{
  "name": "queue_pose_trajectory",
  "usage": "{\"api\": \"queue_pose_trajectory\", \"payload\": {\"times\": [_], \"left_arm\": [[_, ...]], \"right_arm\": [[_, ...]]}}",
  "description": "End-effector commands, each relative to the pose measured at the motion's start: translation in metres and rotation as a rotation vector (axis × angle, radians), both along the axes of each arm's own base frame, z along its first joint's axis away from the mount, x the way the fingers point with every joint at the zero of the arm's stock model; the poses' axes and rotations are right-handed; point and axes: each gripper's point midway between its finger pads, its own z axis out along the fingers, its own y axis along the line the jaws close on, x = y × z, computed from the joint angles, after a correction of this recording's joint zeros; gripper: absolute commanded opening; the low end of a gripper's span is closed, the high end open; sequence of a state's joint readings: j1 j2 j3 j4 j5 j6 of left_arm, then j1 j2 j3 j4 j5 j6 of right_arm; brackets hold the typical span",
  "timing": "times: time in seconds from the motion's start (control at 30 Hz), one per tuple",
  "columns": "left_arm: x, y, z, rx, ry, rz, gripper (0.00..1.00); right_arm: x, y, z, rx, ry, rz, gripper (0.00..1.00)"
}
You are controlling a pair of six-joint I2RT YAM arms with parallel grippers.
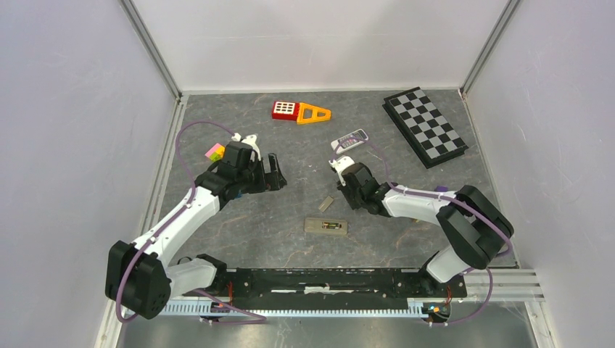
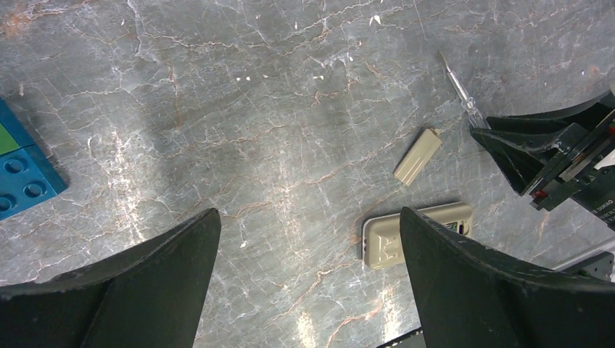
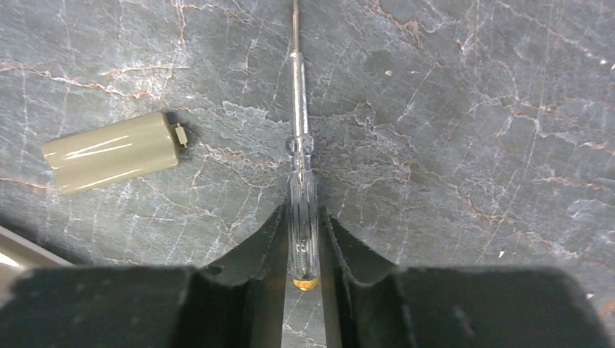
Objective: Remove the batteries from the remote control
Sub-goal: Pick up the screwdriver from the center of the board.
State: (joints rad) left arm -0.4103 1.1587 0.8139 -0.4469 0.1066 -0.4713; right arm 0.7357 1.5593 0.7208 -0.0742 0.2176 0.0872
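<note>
A beige remote control (image 1: 325, 226) lies face down at the table's middle, its back compartment uncovered. Its end shows beside the right-hand finger in the left wrist view (image 2: 381, 243). Small dark shapes sit in the compartment; I cannot make out batteries as such. The beige cover (image 3: 110, 151) lies apart from it (image 1: 327, 204). My right gripper (image 3: 302, 212) is low over the table with a clear-handled screwdriver (image 3: 299, 145) lying between its jaws, which stand slightly parted from the handle. My left gripper (image 2: 308, 217) hovers wide open over bare table, left of the remote control.
A second, grey remote (image 1: 349, 140) lies behind the right arm. A chessboard (image 1: 425, 126) sits at the back right. A red block (image 1: 286, 110) and an orange triangle (image 1: 314, 114) are at the back. Pink and yellow blocks (image 1: 215, 151) lie by the left arm, near a blue brick (image 2: 25, 170).
</note>
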Motion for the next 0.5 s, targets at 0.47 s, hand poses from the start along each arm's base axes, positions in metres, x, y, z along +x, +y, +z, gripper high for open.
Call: {"api": "queue_pose_trajectory", "payload": {"times": [0.47], "left_arm": [[0.007,-0.038,0.037,-0.200,-0.028,-0.090,0.95]], "right_arm": [[-0.024,0.047,0.055,0.310,-0.106,0.201,0.00]]}}
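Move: The screwdriver's handle is already between the right hand's fingers, its middle about 3 cm ahead and 1 cm left. The battery cover lies some 6 cm to that hand's left and 1 cm back; the opened remote about 6 cm left and 7 cm back, both a centimetre lower. From the left hand, the screwdriver lies roughly level, about 16 cm right and 12 cm below. The right fingers pinch shut on the screwdriver's handle, then draw it back about 2 cm and up 1 cm. ##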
